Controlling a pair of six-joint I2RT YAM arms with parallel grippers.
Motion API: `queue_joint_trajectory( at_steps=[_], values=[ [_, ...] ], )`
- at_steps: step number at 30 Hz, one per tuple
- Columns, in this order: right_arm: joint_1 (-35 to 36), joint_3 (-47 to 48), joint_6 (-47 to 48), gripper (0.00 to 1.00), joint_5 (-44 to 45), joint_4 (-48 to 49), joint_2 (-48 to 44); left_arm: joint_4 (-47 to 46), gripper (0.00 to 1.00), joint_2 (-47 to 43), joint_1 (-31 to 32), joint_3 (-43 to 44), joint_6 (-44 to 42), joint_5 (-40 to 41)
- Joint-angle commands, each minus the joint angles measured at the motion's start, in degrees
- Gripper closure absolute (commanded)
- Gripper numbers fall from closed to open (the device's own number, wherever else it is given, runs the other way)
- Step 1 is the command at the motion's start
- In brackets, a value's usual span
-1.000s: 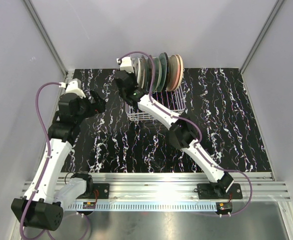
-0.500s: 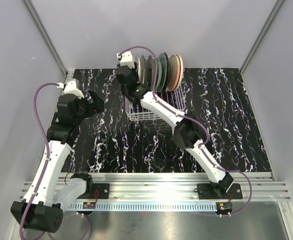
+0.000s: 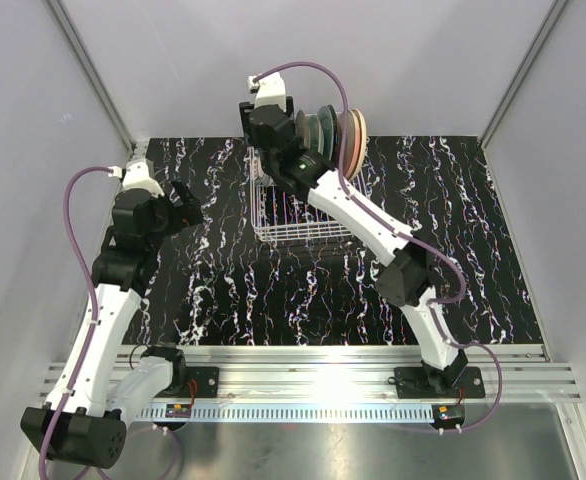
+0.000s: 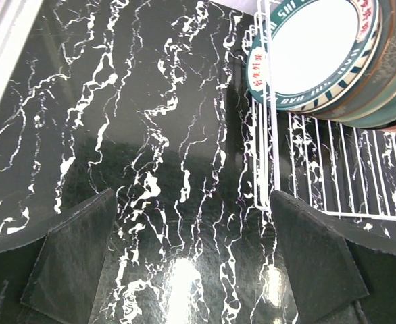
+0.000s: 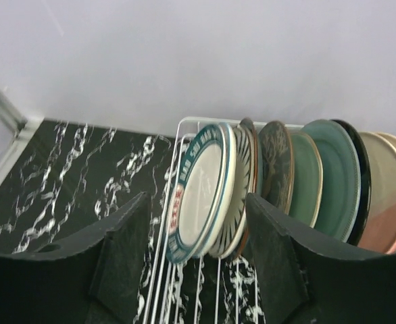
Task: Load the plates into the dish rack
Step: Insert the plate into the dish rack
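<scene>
Several plates (image 3: pixel 331 138) stand on edge in a row in the white wire dish rack (image 3: pixel 303 228) at the back of the table. Frontmost in the right wrist view is a white plate with a teal lettered rim (image 5: pixel 199 192); behind it come dark, green (image 5: pixel 334 177) and peach ones. My right gripper (image 3: pixel 281 145) hovers over the left end of the row, open, its fingers (image 5: pixel 127 233) either side of the front plates with gaps. My left gripper (image 4: pixel 192 196) is open over bare table, left of the dish rack (image 4: pixel 333 169) and the teal-rimmed plate (image 4: pixel 313 47).
The black marbled table (image 3: pixel 453 220) is walled by pale panels at the back and both sides. A metal rail (image 3: pixel 313 360) with the arm bases runs along the near edge. Purple cables loop from both wrists.
My right gripper has opened and risen up and back above the row, leaving the front plate standing in the rack. The left arm has barely shifted.
</scene>
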State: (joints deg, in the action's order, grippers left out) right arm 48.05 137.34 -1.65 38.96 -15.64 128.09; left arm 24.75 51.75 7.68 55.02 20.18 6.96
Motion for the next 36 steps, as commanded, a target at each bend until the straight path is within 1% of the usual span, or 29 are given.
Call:
queue_joint_trajectory(
  at_steps=[1,5,6,8,9,10,11,12,13,14,15,16,18,19,22,23,25,30,32,34,36],
  values=[
    [0.46,-4.95,-0.63,0.34,-5.56,-1.94,-8.71,-2.69,0.01,-0.68,0.32,0.26,-1.11,3.14],
    [-0.59,-13.04,-1.86,0.26,-7.32,-4.13,-16.37,-2.69,0.01,-0.68,0.32,-0.01,-1.29,5.16],
    [-1.03,-17.67,-3.34,0.22,-8.54,-4.22,-18.21,-2.69,0.01,-0.68,0.4,-0.18,-1.38,5.25],
    [-3.4,-23.14,-5.46,0.2,-10.04,-3.79,-24.53,-2.96,0.01,-0.59,0.32,-0.44,-1.38,5.17],
    [-4.8,-29.08,-8.78,0.17,-12.48,-3.61,-28.99,-3.04,0.01,-0.33,0.32,-0.53,-1.38,5.34],
    [-7.86,-32.28,-10.55,0.16,-14.24,-3.26,-31.56,-3.13,0.01,-0.24,0.32,-0.62,-1.55,5.34],
    [-10.06,-35.53,-12.31,0.16,-18.35,-2.39,-33.94,-3.22,0.01,-0.16,0.4,-0.53,-1.81,5.26],
    [-12.17,-42.17,-15.98,0.15,-20.83,-1.68,-38.83,-3.05,0.01,0.11,0.58,-0.36,-2.16,5.43],
    [-14.11,-45.46,-17.41,0.13,-23.12,-0.81,-41.32,-2.78,0.01,0.02,1.28,-0.27,-2.86,5.95],
    [-18.56,-48.45,-18.55,0.12,-25.05,0.6,-43.61,-2.78,0.01,-0.07,1.8,-0.27,-3.22,6.74],
    [-20.61,-53.18,-20.48,0.11,-28.81,1.22,-45.72,-2.69,0.01,-1.02,2.42,-0.18,-3.66,7.71],
    [-22.81,-54.97,-21.19,0.1,-30.51,1.49,-49.13,-3.13,0.01,-1.82,3.64,-0.62,-4.88,9.28],
    [-27.63,-58.83,-21.73,0.09,-34.98,1.4,-52.14,-5.58,0.01,-5.14,4.62,-3.15,-5.51,10.7],
    [-28.79,-59.9,-21.38,0.09,-35.7,1.14,-54.5,-6.03,0.01,-6.12,4.8,-3.78,-5.59,10.44],
    [-32.14,-65.08,-19.1,0.08,-35.1,0.43,-58.56,-5.77,0.01,-8.59,4.88,-5.54,-5.86,8.25],
    [-32.32,-68.31,-18.57,0.06,-32.13,1.48,-59.7,-5.68,0.01,-9.2,4.89,-6.5,-5.77,7.9],
    [-32.58,-71.06,-18.39,0.04,-30.27,3.33,-62.43,-5.59,0.01,-9.47,4.89,-7.38,-5.86,7.45],
    [-32.76,-75.98,-18.83,0.03,-27.45,2.81,-63.49,-4.19,0.01,-8.68,4.89,-7.39,-5.95,8.16],
    [-32.67,-76.87,-20.05,0.02,-25.79,2.28,-63.32,-4.19,0.01,-8.5,4.89,-7.04,-6.12,7.89],
    [-32.76,-77.92,-23.21,0.0,-25.51,2.8,-63.05,-4.01,0.01,-8.5,4.89,-6.6,-5.6,7.28],
    [-32.67,-79.06,-26.37,0.0,-22.89,3.16,-62.62,-4.1,0.01,-9.29,4.89,-7.21,-5.07,7.1]
  ],
)
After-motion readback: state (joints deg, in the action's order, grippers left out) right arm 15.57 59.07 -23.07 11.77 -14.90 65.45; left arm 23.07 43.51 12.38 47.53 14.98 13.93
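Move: The teal-rimmed plate already stands at the left end of the dish rack, about 12 cm ahead of the empty right hand, 2 cm to its left and roughly 23 cm below. The striped plate is about 3 cm to the right of it and level with it, the peach plate about 20 cm to its right. The rack's middle lies 8 cm ahead of the right hand and 7 cm to its right, some 28 cm down. From the left hand the teal-rimmed plate is about 30 cm ahead, 19 cm right and 15 cm below. Already clear above the plates, the right hand first draws back about 6 cm from the teal-rimmed plate, then sweeps fast some 30 cm to the right over the near part of the rack, ending beyond its right side after drawing further back and sinking about 10 cm late on. On the way its fingers go from partly to fully open and the wrist tips down and rolls left side up, each by nearly 20 degrees, while the empty left hand eases back about 2.5 cm, touching nothing. ##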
